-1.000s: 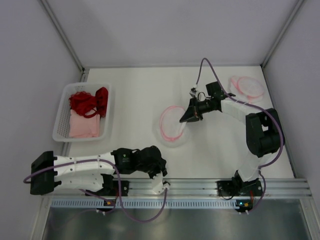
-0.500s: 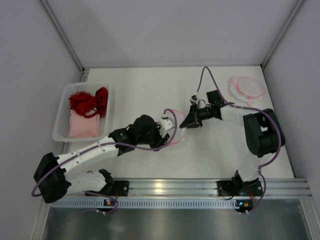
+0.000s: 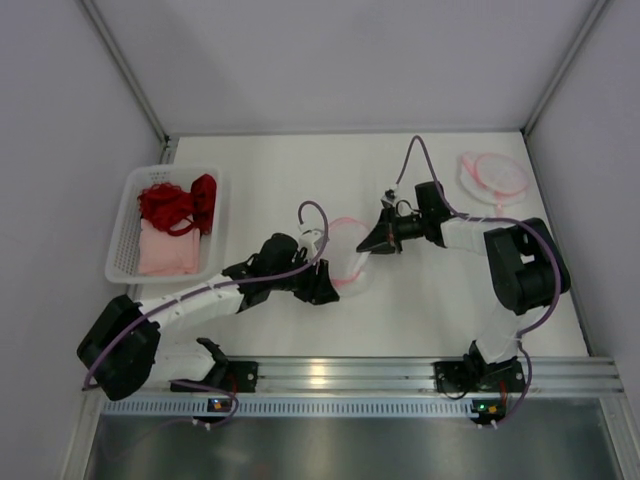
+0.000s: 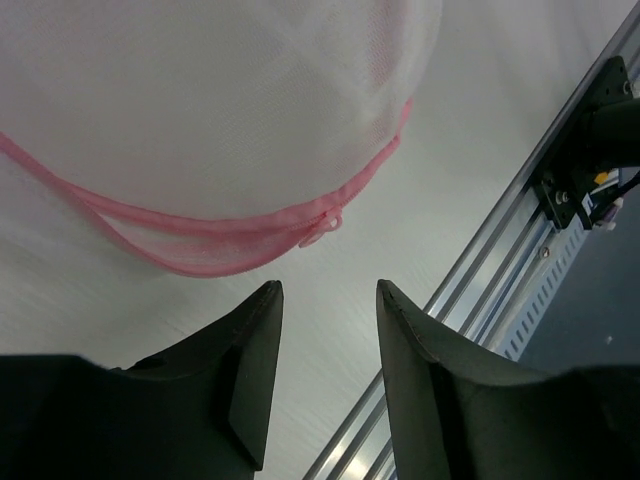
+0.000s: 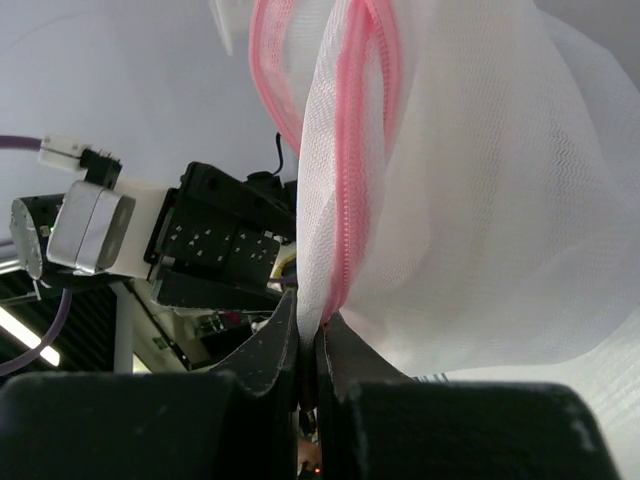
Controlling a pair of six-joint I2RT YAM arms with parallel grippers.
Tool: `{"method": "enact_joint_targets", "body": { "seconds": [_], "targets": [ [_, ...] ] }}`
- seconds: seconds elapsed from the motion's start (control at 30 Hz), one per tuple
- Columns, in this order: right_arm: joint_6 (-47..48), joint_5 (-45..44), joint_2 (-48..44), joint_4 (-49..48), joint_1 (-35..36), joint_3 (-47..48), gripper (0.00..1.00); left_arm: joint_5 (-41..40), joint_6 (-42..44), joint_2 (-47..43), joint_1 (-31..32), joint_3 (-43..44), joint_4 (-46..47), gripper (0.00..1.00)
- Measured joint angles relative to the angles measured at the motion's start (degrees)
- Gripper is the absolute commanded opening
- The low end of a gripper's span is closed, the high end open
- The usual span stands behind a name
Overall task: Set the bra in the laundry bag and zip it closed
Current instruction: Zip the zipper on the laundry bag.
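Observation:
The laundry bag, white mesh with a pink zipper, lies mid-table with its right edge pulled up. My right gripper is shut on that zipper edge, and the mesh drapes away from its tips. My left gripper hovers open at the bag's near edge. In the left wrist view its tips sit just below the pink zipper pull, with nothing between them. The red bra lies in the white basket at the far left.
A pink folded cloth shares the basket with the bra. A second mesh bag with a pink rim lies at the back right. The metal rail runs along the near table edge. Grey walls close in both sides.
My left arm turned and moved a little at the bag's near edge and its jaws opened. The right gripper shifted slightly, still holding the bag's zipper edge.

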State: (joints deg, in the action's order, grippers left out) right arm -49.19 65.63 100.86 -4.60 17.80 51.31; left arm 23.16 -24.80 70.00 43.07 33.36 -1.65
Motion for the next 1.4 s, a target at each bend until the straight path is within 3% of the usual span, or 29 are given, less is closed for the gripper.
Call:
{"method": "enact_joint_targets", "body": {
  "seconds": [0.3, 0.57, 0.8, 1.07, 1.4],
  "targets": [
    [-3.5, 0.3, 0.0, -4.4, 0.0, -1.3, 0.00, 1.2, -7.1, 5.0, -2.4, -1.1, 8.5, 0.50],
    [-5.2, 0.5, 0.0, -6.9, 0.0, -1.9, 0.00, 3.4, -10.1, 6.2, -3.2, -1.3, 13.5, 0.45],
    [-6.4, 0.6, 0.0, -8.0, 0.0, -2.2, 0.00, 4.1, -11.7, 7.4, -3.3, -1.9, 15.3, 0.27],
    [-6.4, 0.5, 0.0, -8.0, -0.2, -2.2, 0.00, 5.2, -11.5, 7.0, -4.4, -2.2, 14.9, 0.00],
    [1.2, -0.1, 0.0, 0.6, -1.7, 0.0, 0.00, 5.9, -7.6, 1.9, -8.0, -2.6, 9.1, 0.00]
  ]
}}
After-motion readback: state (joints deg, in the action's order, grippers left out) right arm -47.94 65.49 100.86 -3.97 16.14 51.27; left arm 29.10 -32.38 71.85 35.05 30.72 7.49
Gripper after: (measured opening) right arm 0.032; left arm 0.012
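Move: The pink zipper tab at the bag's near end hangs just off the left hand's open fingers, about 3 cm ahead, 2 cm to the right and level. The bag's body is centred some 9 cm ahead of that hand, 4 cm right and 4 cm lower; the right gripper, pinching the bag's top, is about 11 cm ahead, 7 cm right and 3 cm higher. From the right hand the tab lies roughly 8 cm back, 5 cm left and 3 cm lower. Left hand eases about 3 cm forward-right, pinches the zipper tab, then draws it left; right gripper keeps hold. ##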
